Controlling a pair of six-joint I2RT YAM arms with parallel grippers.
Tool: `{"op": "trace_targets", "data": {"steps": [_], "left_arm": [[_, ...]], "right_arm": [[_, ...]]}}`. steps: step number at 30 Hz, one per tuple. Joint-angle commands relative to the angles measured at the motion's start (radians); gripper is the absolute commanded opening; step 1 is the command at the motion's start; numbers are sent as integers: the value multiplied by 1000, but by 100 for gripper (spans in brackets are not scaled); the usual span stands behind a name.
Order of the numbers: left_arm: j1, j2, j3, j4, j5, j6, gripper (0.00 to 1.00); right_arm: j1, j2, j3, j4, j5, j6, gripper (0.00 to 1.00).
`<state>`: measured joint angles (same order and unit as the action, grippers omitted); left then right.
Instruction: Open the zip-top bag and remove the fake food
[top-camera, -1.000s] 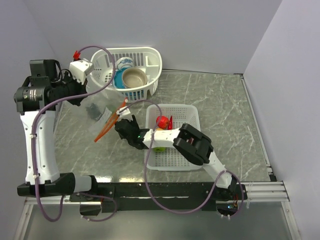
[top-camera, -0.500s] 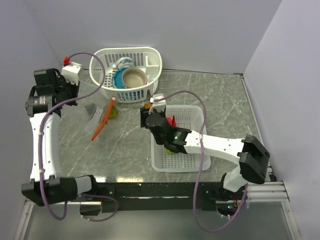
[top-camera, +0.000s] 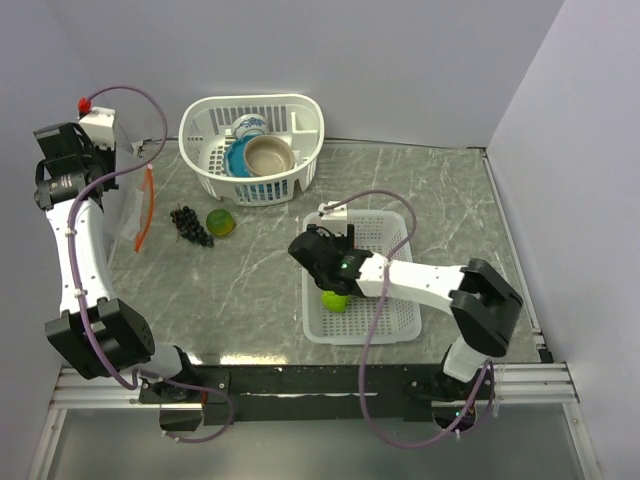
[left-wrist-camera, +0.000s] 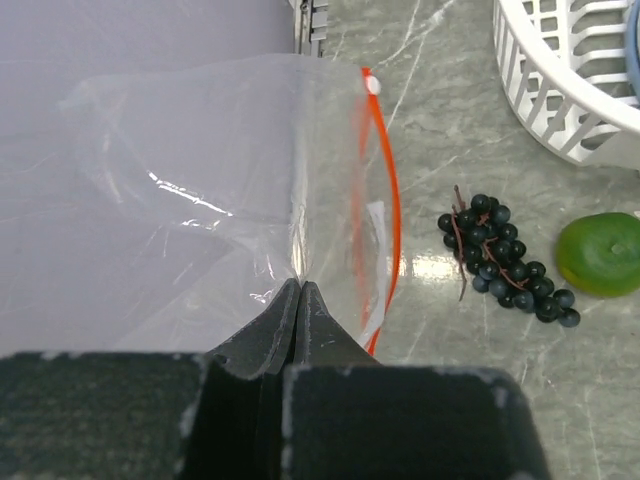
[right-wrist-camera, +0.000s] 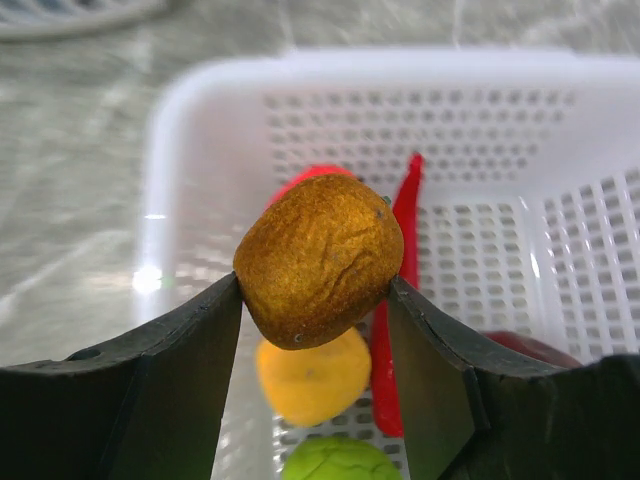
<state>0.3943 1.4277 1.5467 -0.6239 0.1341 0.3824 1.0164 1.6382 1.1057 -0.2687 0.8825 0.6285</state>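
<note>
My left gripper (left-wrist-camera: 300, 286) is shut on a fold of the clear zip-top bag (left-wrist-camera: 200, 180), held up at the far left (top-camera: 112, 148). The bag's orange-red zip strip (left-wrist-camera: 386, 200) hangs on the side toward the table (top-camera: 148, 205). Dark purple grapes (left-wrist-camera: 505, 265) and a green fruit (left-wrist-camera: 605, 255) lie on the table beside the bag (top-camera: 190, 225). My right gripper (right-wrist-camera: 315, 290) is shut on a brown-orange fruit (right-wrist-camera: 320, 260) above the rectangular white basket (right-wrist-camera: 500, 130). In that basket lie a yellow fruit (right-wrist-camera: 312, 375), a green lime (right-wrist-camera: 335, 462) and a red chili (right-wrist-camera: 400, 300).
An oval white basket (top-camera: 300, 115) with a blue bowl and a beige bowl stands at the back, just beyond the grapes. The rectangular basket (top-camera: 390, 325) sits right of centre, with my right arm reaching over it from the right.
My left arm has swung down and to the far left with the bag; grapes and a green fruit now lie on the table. My right gripper moved from the bag to over the rectangular basket.
</note>
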Motion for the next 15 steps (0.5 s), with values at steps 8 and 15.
{"op": "trace_targets", "data": {"steps": [8, 15], "left_arm": [[2, -177, -226, -65, -10, 90, 6], [2, -208, 10, -572, 84, 176, 97]], "right_arm": [[-45, 78, 77, -199, 62, 188, 100], [-70, 60, 126, -141, 70, 109, 100]]}}
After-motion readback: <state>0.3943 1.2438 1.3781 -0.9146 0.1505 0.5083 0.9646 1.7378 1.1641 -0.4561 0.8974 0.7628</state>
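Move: The right hand holds the brown fake food about 10 cm above the bare patch of tray floor it is bound for, some 7 cm to its right and 2 cm back. The red ball sits nearly below the hand, 2 cm back; the red chili 4 cm right, 5 cm back. The left hand grips the bag roughly 28 cm over the table's left edge; its resting place is 9 cm back and 3 cm left, the grapes 19 cm right, 5 cm back. Both grips end: the right fingers spread wide and let go of the brown food low over the tray after sinking nearly 5 cm and shifting 3 cm right, then start to rise. The left hand, still pinching the bag, drops about 8 cm while starting back, opens wide to release it, and pulls back to some 9 cm in all, tipping about 15 degrees further down and lifting slightly at the end. ##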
